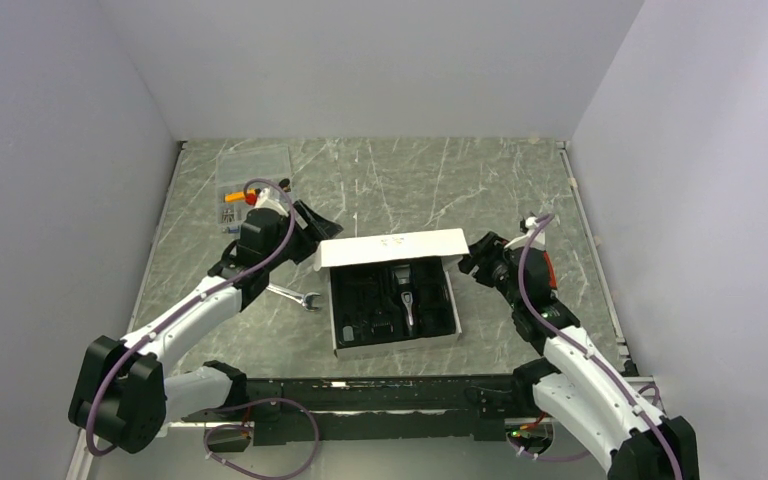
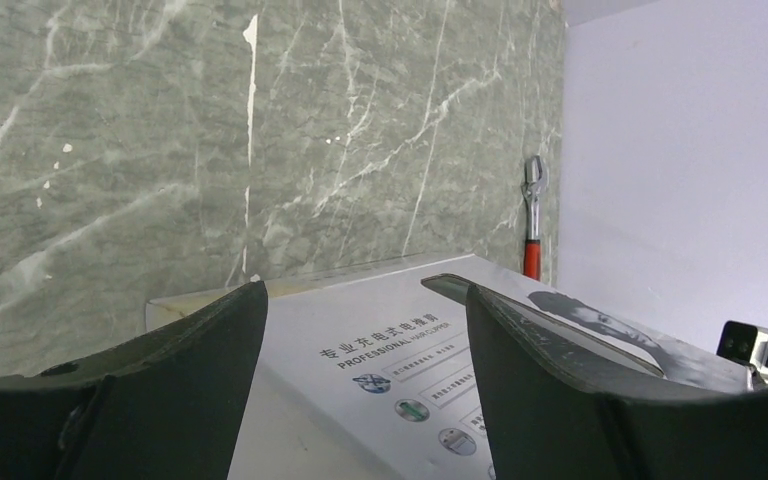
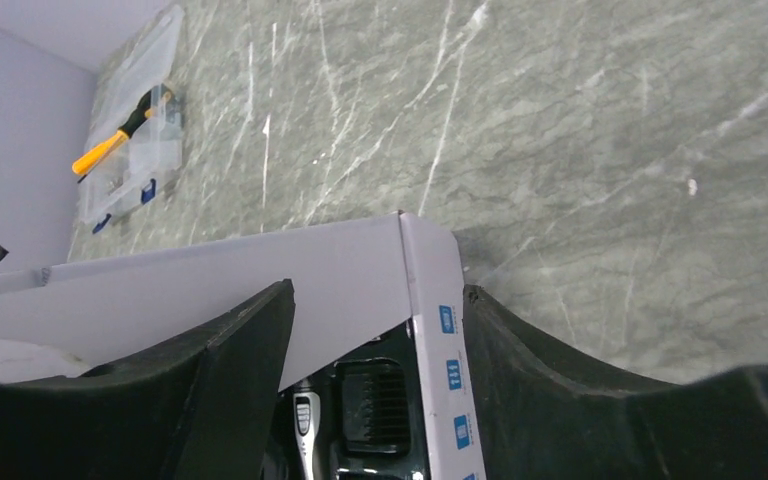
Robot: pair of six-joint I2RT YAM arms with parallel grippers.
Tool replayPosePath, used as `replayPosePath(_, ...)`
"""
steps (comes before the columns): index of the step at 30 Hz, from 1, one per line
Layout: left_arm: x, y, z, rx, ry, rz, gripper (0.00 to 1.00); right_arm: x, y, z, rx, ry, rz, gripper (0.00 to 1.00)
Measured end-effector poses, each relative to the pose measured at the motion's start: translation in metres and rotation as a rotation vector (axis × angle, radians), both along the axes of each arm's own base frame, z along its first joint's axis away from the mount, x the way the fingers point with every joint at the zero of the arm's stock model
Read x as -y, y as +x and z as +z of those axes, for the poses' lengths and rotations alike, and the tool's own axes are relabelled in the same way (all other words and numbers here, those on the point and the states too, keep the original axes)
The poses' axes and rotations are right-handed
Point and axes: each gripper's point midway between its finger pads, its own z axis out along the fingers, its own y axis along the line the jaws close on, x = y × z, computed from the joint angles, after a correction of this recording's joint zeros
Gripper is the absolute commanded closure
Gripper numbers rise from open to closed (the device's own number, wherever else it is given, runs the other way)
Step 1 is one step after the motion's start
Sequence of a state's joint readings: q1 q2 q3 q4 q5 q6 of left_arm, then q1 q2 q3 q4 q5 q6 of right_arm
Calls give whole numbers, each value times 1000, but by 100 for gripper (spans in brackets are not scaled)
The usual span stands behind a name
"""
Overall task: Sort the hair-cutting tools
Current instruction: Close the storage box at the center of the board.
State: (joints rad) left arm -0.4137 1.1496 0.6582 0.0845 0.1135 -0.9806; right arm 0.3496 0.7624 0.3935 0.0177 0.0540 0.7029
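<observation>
A white box [image 1: 447, 322] lies open in the middle of the table, its lid [image 1: 393, 248] standing up at the far side. In its black tray lies the black-and-silver hair clipper [image 1: 409, 305]. My left gripper [image 1: 310, 222] is open at the lid's left end, and the printed lid [image 2: 400, 340] shows between its fingers. My right gripper [image 1: 470, 262] is open at the box's far right corner. In the right wrist view the box's right wall [image 3: 438, 330] stands between the fingers of the right gripper [image 3: 378, 300]. The clipper [image 3: 305, 415] and a black comb attachment [image 3: 372, 400] lie just below.
A silver open-end wrench [image 1: 295, 296] lies left of the box. A clear plastic organiser [image 1: 253, 180] holding a yellow-handled screwdriver [image 3: 110, 148] sits at the far left. A red-handled wrench [image 2: 532, 215] lies along the right wall. White walls enclose the table.
</observation>
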Motion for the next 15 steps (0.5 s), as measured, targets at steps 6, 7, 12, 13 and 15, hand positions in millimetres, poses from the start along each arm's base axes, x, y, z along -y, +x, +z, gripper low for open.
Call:
replayPosePath(6, -19, 0, -14, -20, 17, 57, 20, 27, -6, -13, -29, 3, -76, 36)
replayPosePath(7, -25, 0, -17, -28, 20, 71, 19, 30, -9, -18, -41, 3, -79, 37)
replayPosePath(12, -59, -4, -32, -62, 31, 162, 18, 22, -34, -51, -115, 15, 4, 40)
replayPosePath(13, -64, -5, -32, -63, 31, 176, 18, 20, -38, -55, -125, 18, 19, 41)
replayPosePath(15, -72, -6, -32, -61, 29, 198, 19, 15, -46, -62, -143, 27, 61, 43)
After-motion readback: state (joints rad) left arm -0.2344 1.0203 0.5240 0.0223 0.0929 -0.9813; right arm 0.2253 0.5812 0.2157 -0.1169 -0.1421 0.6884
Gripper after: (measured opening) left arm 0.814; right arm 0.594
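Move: The half-closed lid of the storage box leans over the box between the hands. Its middle is about 14 cm right of the left hand, 2 cm back and 4 cm lower; from the right hand it lies some 17 cm left, 2 cm ahead and 1 cm lower. The box's right wall stands 3 cm left, 4 cm back and 12 cm below the right hand. A combination wrench lies 9 cm left of the left hand, 7 cm back and 16 cm down. Both hands come free of the lid's ends. The left swings about 7 cm left and sinks some 3 cm, turning roughly 10 degrees counter-clockwise, out past the box's left end. The right first slips about 3 cm right, then sinks some 6 cm in all while drawing back towards the base beside the right wall, tipping slightly down; both grippers stay open. ##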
